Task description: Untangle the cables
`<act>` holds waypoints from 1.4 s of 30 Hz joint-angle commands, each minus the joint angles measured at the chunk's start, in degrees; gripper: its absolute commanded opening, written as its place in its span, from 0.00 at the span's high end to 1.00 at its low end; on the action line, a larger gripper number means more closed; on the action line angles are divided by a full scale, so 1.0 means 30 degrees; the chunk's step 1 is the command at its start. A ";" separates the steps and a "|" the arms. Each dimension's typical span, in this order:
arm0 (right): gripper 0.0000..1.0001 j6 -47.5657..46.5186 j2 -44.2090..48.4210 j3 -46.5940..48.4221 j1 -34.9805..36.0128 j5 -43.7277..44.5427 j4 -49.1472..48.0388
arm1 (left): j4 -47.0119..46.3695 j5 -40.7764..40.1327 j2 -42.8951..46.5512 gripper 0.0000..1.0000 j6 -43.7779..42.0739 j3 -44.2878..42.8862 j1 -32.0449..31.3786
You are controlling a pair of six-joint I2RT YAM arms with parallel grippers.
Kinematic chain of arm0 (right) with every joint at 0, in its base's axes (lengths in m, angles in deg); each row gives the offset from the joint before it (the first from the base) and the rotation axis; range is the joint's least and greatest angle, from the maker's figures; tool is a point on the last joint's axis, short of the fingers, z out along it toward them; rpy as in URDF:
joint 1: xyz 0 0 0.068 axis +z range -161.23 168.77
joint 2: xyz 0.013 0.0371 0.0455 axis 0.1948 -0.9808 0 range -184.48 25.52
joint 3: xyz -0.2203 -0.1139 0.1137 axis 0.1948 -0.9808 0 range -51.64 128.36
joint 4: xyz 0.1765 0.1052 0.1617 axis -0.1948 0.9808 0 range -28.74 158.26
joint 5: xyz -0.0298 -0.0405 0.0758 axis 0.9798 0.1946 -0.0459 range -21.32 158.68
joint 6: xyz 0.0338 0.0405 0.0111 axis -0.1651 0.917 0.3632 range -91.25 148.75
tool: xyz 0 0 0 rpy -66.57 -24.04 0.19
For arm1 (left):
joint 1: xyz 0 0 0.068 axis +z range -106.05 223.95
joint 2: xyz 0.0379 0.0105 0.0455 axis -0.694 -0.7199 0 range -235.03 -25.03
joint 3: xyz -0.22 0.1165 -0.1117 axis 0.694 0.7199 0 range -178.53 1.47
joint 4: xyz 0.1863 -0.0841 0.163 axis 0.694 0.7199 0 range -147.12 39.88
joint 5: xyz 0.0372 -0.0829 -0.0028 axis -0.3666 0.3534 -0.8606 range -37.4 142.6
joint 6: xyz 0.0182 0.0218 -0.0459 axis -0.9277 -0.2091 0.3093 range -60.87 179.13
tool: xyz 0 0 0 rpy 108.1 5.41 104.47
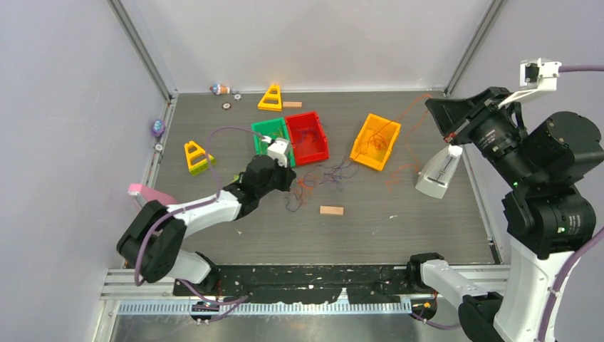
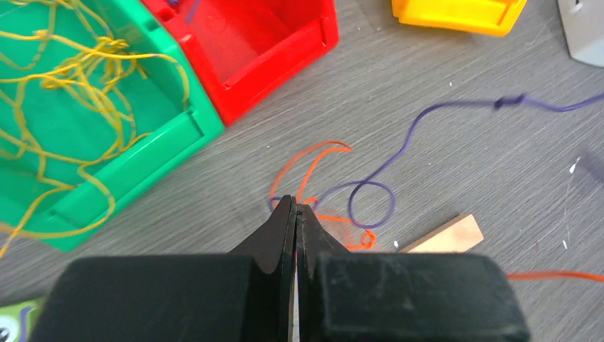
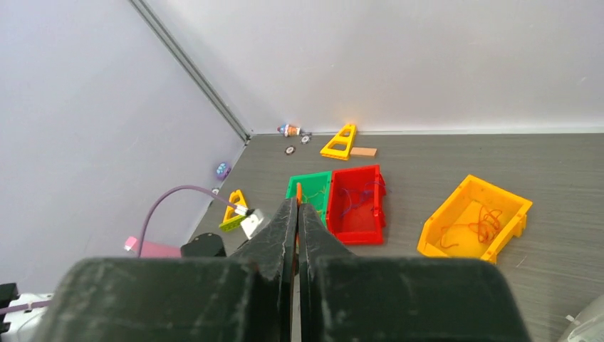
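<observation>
A loose tangle of thin cables [image 1: 324, 174] lies on the grey table in front of the bins. My left gripper [image 1: 285, 178] is above its left end. In the left wrist view the left gripper [image 2: 295, 206] is shut, its tips above where an orange cable [image 2: 313, 153] and a purple cable [image 2: 427, 114] cross. My right gripper [image 1: 436, 108] is raised at the right, shut on an orange cable [image 1: 409, 110] that trails down to the table. That orange cable [image 3: 298, 191] shows at the right gripper's [image 3: 297, 205] tip.
Green bin [image 1: 267, 132] with yellow cables [image 2: 71, 107], red bin [image 1: 308, 137] and yellow bin [image 1: 375, 141] stand mid-table. A wooden block [image 1: 331, 210] lies near the tangle. A white object [image 1: 436, 174] sits at the right. Yellow triangles [image 1: 271, 97] [image 1: 196, 157] stand at the back and left.
</observation>
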 commanded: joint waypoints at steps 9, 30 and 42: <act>0.95 0.1122 -0.0589 -0.1342 0.0056 -0.1031 -0.1513 | -0.1392 0.5494 0.1619 0.41 0.0625 -0.0620 0.0482; 0.95 0.1862 -0.1475 -0.1241 0.0047 -0.3546 -0.2388 | -0.6540 0.5978 -0.1820 0.00 -0.3114 -0.4472 -0.2870; 0.95 0.2070 -0.1556 -0.0724 0.0063 -0.4342 -0.2561 | -0.7284 0.5529 -0.5795 0.01 -0.3582 -0.7918 -0.4372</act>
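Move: The purple tangle, strung on the orange cable, hangs some 13 cm to the left hand's right and about 5 cm ahead, a few centimetres lower. From that hand, the wooden block lies about 11 cm right and 3 cm back, the red bin some 17 cm ahead and 4 cm right, and the yellow bin about 17 cm ahead and 24 cm right. From the high right hand, the tangle is roughly 14 cm ahead, 15 cm left and 44 cm down. The left hand drifts a last 2 cm left, then spreads its shut fingers wide, letting go of the pulled-out cable, and travels back to the right nearly 20 cm while rising about 11 cm, towards the purple tangle, its wrist swinging some 30 degrees clockwise and its fingers tipping up. High up, the right hand keeps its pinch on the orange cable, dips forward and down about 4 cm after a tiny pull back, then eases left. ##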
